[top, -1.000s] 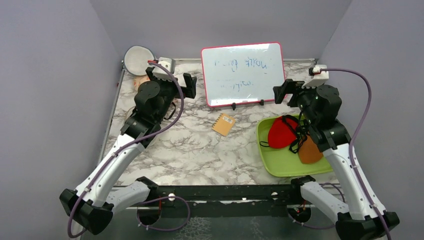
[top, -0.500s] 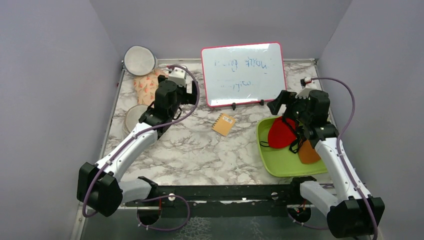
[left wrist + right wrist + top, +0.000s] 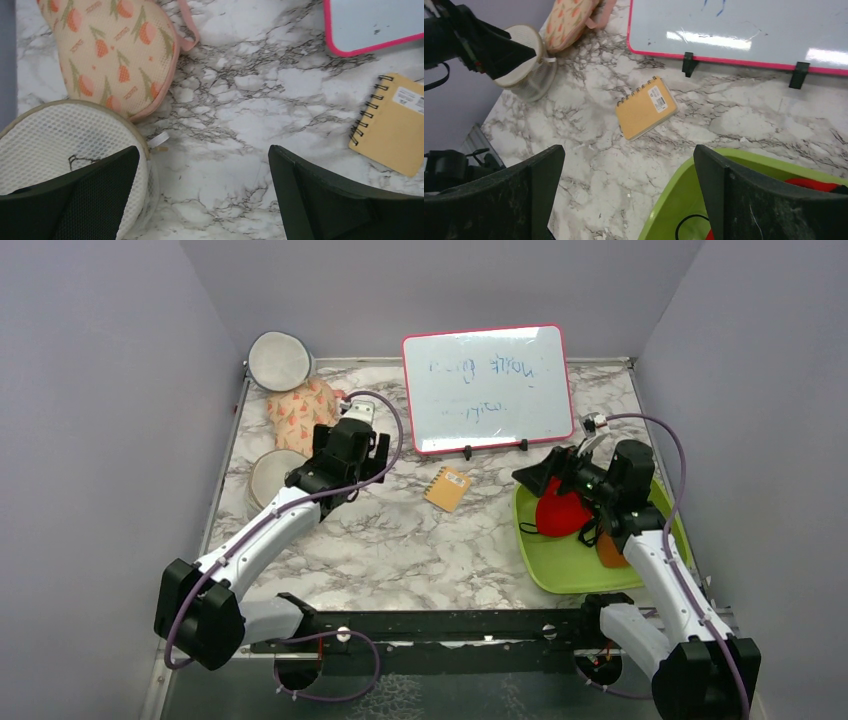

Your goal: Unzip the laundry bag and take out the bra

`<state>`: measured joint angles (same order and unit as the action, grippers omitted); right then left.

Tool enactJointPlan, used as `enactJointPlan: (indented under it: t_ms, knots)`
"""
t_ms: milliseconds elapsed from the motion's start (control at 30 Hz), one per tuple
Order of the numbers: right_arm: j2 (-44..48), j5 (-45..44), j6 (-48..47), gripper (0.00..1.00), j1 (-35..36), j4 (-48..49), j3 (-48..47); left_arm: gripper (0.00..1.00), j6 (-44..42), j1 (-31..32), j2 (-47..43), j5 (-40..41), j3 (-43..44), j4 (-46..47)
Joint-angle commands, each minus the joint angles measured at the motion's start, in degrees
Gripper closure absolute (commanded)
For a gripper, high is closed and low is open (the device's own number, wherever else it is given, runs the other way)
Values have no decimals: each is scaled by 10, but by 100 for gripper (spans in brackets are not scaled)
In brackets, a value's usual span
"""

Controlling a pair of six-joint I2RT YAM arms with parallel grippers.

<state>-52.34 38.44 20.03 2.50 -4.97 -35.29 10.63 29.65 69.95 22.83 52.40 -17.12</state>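
The laundry bag (image 3: 270, 476) is a cream round mesh pouch at the table's left edge. It also shows in the left wrist view (image 3: 55, 137), with a small black squiggle (image 3: 80, 161) on its face and a white tag (image 3: 159, 139) at its rim. It looks closed, and no bra shows in it. My left gripper (image 3: 374, 454) is open and empty just right of the bag, above bare marble (image 3: 205, 200); its left finger (image 3: 75, 200) overlaps the bag's edge. My right gripper (image 3: 534, 478) is open and empty over the green tray's left rim (image 3: 629, 200).
A peach floral pouch (image 3: 300, 410) lies behind the bag, with a grey-rimmed white disc (image 3: 279, 360) in the back left corner. An orange notepad (image 3: 448, 487) lies mid-table before a pink-framed whiteboard (image 3: 487, 386). The green tray (image 3: 560, 575) holds red (image 3: 560, 510) and orange padded pieces with black straps.
Both arms came down and toward the near side. The left arm moved off the back-left corner, uncovering the floral pouch and the bag. The right gripper swung left over the tray's rim.
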Motion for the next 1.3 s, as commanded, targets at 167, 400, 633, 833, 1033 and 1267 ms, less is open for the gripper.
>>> enactJointPlan:
  t_ms: [167,400,633,833,1033,1267]
  knots:
    - [10,56,-2,0,25,66,14,11,53,-18,38,133,30,-183]
    - [24,28,-17,0,53,60,12,20,-31,-21,119,253,0,-165]
    - [26,12,-23,0,58,52,9,25,-179,-23,80,214,-85,-12]
    - [33,4,-24,0,59,49,9,46,-225,-37,77,203,-88,9]
    - [36,1,-24,0,62,48,8,56,-236,-43,104,195,-74,7]
    - [36,-2,-25,0,63,47,8,61,-229,-44,107,195,-83,11]
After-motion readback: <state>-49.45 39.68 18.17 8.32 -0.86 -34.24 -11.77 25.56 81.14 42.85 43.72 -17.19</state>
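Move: The white mesh laundry bag's zip pull lies about 8 cm left of the left hand, roughly level fore and aft, and some 12 cm below. The bag's middle is 7 cm farther left and 2 cm nearer the base than the pull. The carrot-print bag lies about 13 cm ahead and 10 cm left of the hand; the notebook is some 22 cm right and 3 cm back. From the right hand the pull is roughly 50 cm left and 5 cm ahead, 14 cm lower. The left hand swings about 11 cm left while sinking some 9 cm to the white laundry bag's right-hand edge, easing back about 4 cm on the way and then forward a couple, as it rolls its left side up nearly 40 degrees, tips about 15 degrees farther down and narrows its wide-open fingers to less than half. It ends with the fingertips close about the bag's edge beside the zip end, the pull still outside them and touch not clear, while the empty, open right hand drifts about 3 cm left and a little back and up, then holds there. ##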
